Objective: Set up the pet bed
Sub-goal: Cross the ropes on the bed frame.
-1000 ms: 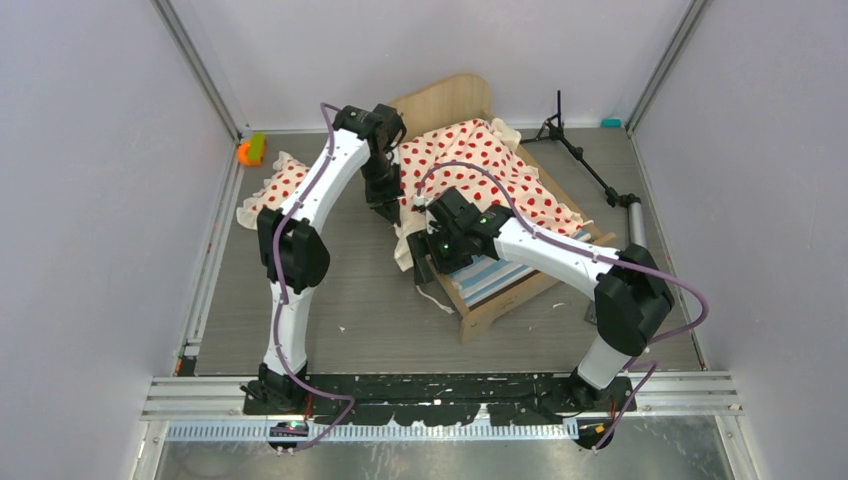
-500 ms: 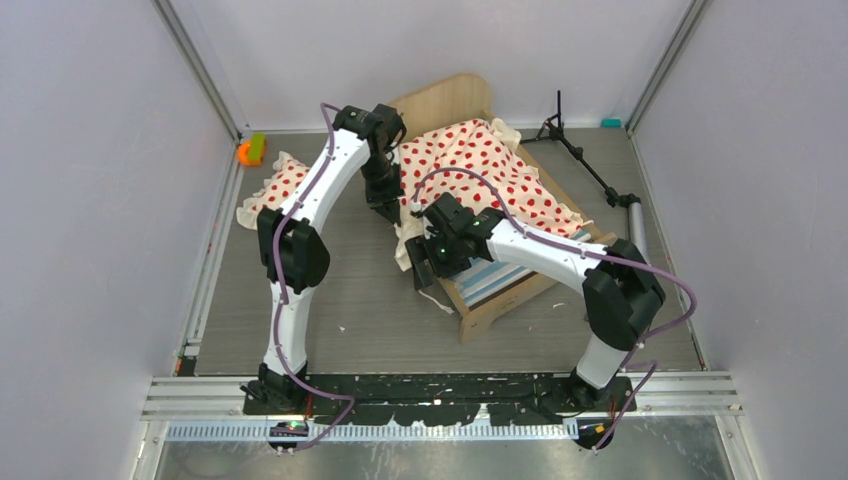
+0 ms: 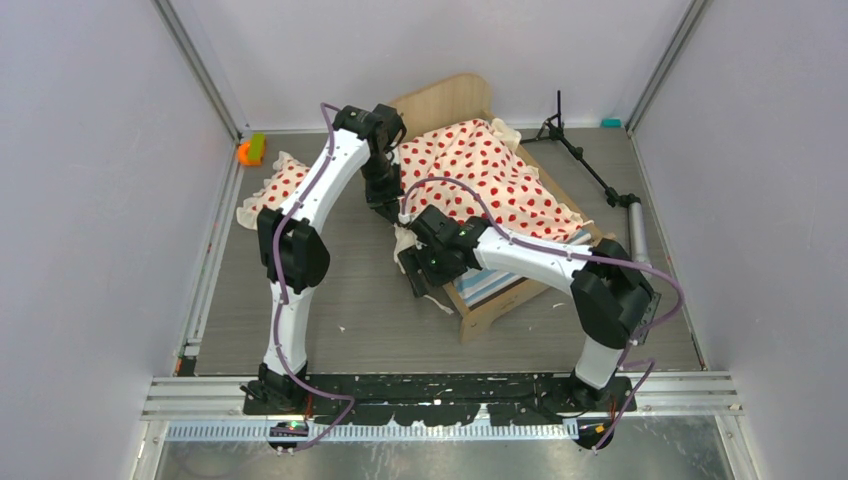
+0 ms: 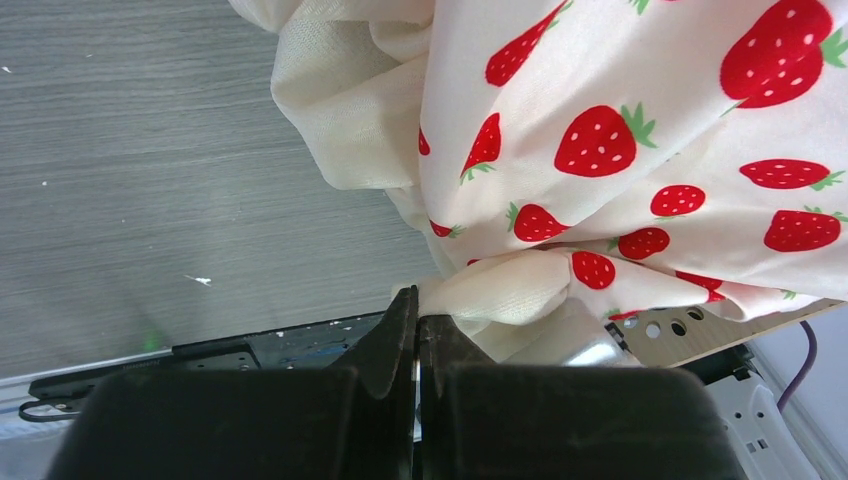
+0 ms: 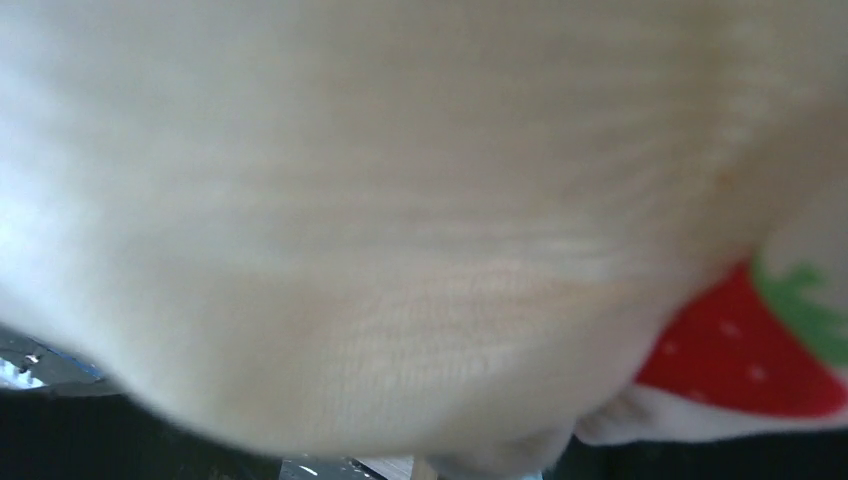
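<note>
The pet bed point(image 3: 503, 306) is a light-wood frame lying at an angle mid-table, with its striped mattress point(image 3: 492, 279) showing at the near end. A cream blanket with red strawberries point(image 3: 480, 165) covers most of it. My left gripper point(image 3: 385, 208) stands at the bed's left side. In the left wrist view the left gripper point(image 4: 418, 303) is shut, pinching the blanket's cream ruffle point(image 4: 500, 295). My right gripper point(image 3: 418, 272) is low at the bed's near-left corner, against the hanging blanket corner. Blurred cream cloth point(image 5: 400, 220) fills the right wrist view and hides its fingers.
A matching strawberry pillow point(image 3: 275, 186) lies on the table left of the bed. A black tripod stand point(image 3: 580, 152) and a silver cylinder point(image 3: 635, 226) lie to the right. An orange-green object point(image 3: 250, 150) sits at the back left. Walls close in on both sides.
My right arm has come down a little at the blanket's hanging near-left corner. The left arm has kept still with its pinch.
</note>
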Robot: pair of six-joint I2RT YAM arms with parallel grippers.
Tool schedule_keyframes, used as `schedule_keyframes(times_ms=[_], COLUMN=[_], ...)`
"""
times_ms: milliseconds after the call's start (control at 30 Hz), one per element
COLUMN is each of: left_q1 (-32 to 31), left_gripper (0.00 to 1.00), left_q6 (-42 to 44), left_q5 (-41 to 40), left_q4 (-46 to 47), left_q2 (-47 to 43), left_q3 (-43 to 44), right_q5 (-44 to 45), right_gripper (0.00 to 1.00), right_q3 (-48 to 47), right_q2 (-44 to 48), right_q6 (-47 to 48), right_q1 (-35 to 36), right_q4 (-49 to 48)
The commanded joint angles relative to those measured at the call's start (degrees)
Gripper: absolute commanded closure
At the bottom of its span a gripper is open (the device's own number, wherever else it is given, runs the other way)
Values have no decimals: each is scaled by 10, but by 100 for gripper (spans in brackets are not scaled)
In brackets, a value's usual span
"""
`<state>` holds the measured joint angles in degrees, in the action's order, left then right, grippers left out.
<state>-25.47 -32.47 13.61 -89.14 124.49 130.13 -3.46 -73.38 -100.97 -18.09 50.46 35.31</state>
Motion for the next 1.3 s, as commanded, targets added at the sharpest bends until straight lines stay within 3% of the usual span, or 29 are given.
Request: schedule_keyframes(times_ms=[0, 500, 733, 800, 900, 1000, 1033, 1067, 1167, 1267], left_q1=[1, 1, 1, 0, -7, -9, -9, -8, -7, -5], left_gripper=[100, 100, 99, 87, 54, 38, 19, 13, 8, 7], left_q6=[8, 3, 13, 20, 22, 7, 2, -3, -28, -47], left_q5=[9, 6, 71, 105, 112, 80, 66, 49, -17, -62], left_q4=[2, 5, 24, 23, 16, 33, 46, 63, 131, 184], left_q2=[-19, -19, -46, -62, -102, -168, -188, -210, -247, -224], left_q3=[12, 56, 69, 71, 63, 34, 22, 4, -38, -60], right_q5=[78, 10, 43, 79, 99, 141, 159, 177, 237, 254], right_gripper=[22, 22, 25, 25, 25, 25, 25, 25, 25, 25], right_q3=[-15, -90, -86, -91, -109, -137, -151, -163, -189, -215], right_q2=[46, 99, 169, 179, 181, 171, 165, 160, 140, 110], right_q6=[26, 27, -60, -67, -93, -122, -128, -127, -118, -123], right_q1=[-5, -44, -102, -117, -150, -188, -199, -209, -239, -304], right_q4=[27, 9, -9, 10, 33, 49, 55, 56, 50, 57])
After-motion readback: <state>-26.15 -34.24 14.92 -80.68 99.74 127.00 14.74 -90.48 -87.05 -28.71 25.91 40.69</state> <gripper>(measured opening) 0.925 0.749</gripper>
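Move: The strawberry cushion's near-left cream corner hangs by the left fingers, which grip cream fabric; the corner's middle is about 3 cm back, 3 cm right and 5 cm below them. From the right hand that corner is roughly 4 cm ahead, 3 cm left and 4 cm higher. The white rope's loose end lies on the table some 2 cm back, 3 cm right and 7 cm below the right hand, and the cushion's middle 18 cm ahead, 13 cm right, slightly higher. The cushion's cream corner is let go: the left fingers, shut on its fabric, lift it about 2 cm, then open wide while the hand climbs on to some 15 cm, drawing slightly back as the fingertips swing forward. Meanwhile the right hand, still open, rises away from the corner and sweeps forward and right over the cushion, about 20 cm up, turning clockwise. ##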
